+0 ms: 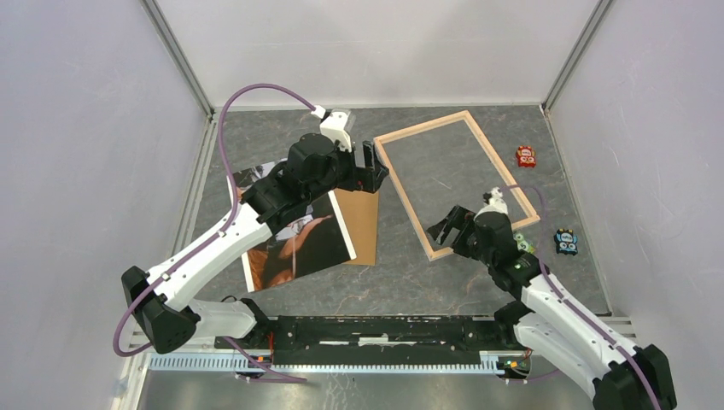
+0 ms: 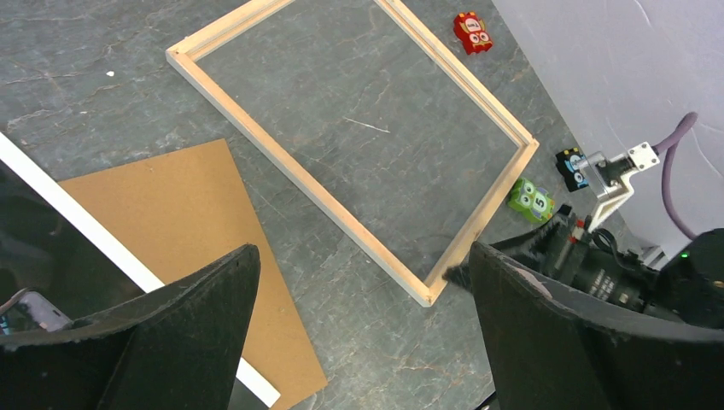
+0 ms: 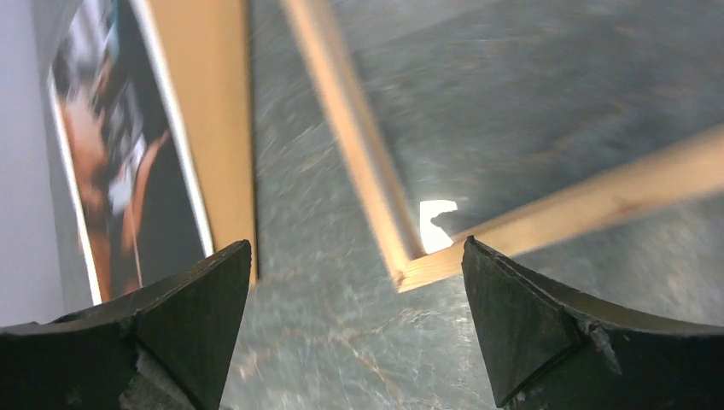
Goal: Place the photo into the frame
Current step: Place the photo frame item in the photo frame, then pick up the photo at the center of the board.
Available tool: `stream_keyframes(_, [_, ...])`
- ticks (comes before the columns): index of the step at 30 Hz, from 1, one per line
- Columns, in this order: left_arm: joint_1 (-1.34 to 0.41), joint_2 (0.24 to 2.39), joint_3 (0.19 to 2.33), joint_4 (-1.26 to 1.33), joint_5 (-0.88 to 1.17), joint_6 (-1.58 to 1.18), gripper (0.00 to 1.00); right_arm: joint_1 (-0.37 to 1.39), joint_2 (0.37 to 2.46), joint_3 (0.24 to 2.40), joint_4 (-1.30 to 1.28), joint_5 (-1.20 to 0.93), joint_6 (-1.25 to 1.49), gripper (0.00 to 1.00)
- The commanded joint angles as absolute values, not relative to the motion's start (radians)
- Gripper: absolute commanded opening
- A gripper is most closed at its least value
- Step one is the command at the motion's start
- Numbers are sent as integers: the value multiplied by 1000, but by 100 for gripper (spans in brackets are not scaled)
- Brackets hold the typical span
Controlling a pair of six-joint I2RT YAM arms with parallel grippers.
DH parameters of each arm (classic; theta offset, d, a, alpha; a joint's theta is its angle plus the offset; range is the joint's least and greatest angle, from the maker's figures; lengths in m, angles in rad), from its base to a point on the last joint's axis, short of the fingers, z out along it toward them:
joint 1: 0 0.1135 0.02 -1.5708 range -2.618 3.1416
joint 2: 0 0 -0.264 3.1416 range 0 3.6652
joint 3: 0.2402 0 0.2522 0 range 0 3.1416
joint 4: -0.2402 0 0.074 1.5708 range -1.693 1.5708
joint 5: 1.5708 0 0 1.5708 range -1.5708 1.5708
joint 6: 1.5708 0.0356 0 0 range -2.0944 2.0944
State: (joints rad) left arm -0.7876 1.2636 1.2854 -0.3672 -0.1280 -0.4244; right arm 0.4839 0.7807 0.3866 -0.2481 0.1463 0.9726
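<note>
The pale wooden frame (image 1: 403, 198) lies flat and empty at centre-right. It shows in the left wrist view (image 2: 299, 175) and, blurred, in the right wrist view (image 3: 357, 145). The photo (image 1: 299, 243), a dark print with a white border, lies at left on the brown backing board (image 1: 363, 224), partly under my left arm. My left gripper (image 1: 380, 168) is open and empty above the frame's far left corner. My right gripper (image 1: 446, 229) is open and empty just above the frame's near corner (image 3: 410, 273). The photo (image 3: 111, 171) lies to its left.
Three small toy blocks lie on the right: red (image 1: 526, 155) by the frame's far side, green (image 1: 522, 244) beside my right wrist, and dark blue (image 1: 565, 242). Grey walls close the table on the left, the back and the right.
</note>
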Motion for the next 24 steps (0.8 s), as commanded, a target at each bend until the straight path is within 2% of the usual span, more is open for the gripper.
stream_keyframes(1, [-766,1256,1335,-384,-103,-365,98,499,787,390,-75,-189,514,98])
stream_keyframes(6, [-772,1214,1299,-409,-233,-390,100,515,967,441,137,-396,424,98])
stream_keyframes(10, [-760,1121,1122,-515,-451,-503,100,614,1164,543,269,-399,462,96])
stream_keyframes(12, [-716,1074,1047,-606,-502,-568,100,640,1264,596,300,-372,532,90])
stream_keyframes(14, [-625,1036,996,-689,-457,-613,100,660,1362,635,333,-372,621,80])
stream_keyframes(18, [-410,959,869,-713,-333,-645,100,763,1482,634,483,-284,809,79])
stream_keyframes(24, [-258,985,706,-605,-252,-720,100,852,1588,616,634,-202,992,76])
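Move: The photo's middle lies about 43 cm left of the right hand, 9 cm farther out and 7 cm lower; its near right corner is only some 25 cm left and 3 cm back. The frame's middle is about 20 cm ahead of that hand and 5 cm right, the bare strip of brown board 22 cm left and 9 cm ahead. From the left hand, the photo is about 23 cm left, 3 cm ahead and 29 cm down; the frame 24 cm right and 14 cm ahead; the board strip 3 cm left and 3 cm ahead. Both hands make for the photo, touching nothing yet. The empty right hand leaves the frame corner and sweeps some 22 cm left, nearly level, to the photo's near right corner, turning about 45 degrees counter-clockwise while its fingers narrow slightly. The left hand, wide open, swings 24 cm left and down onto the photo's side, turning counter-clockwise and tipping its fingers downward. ##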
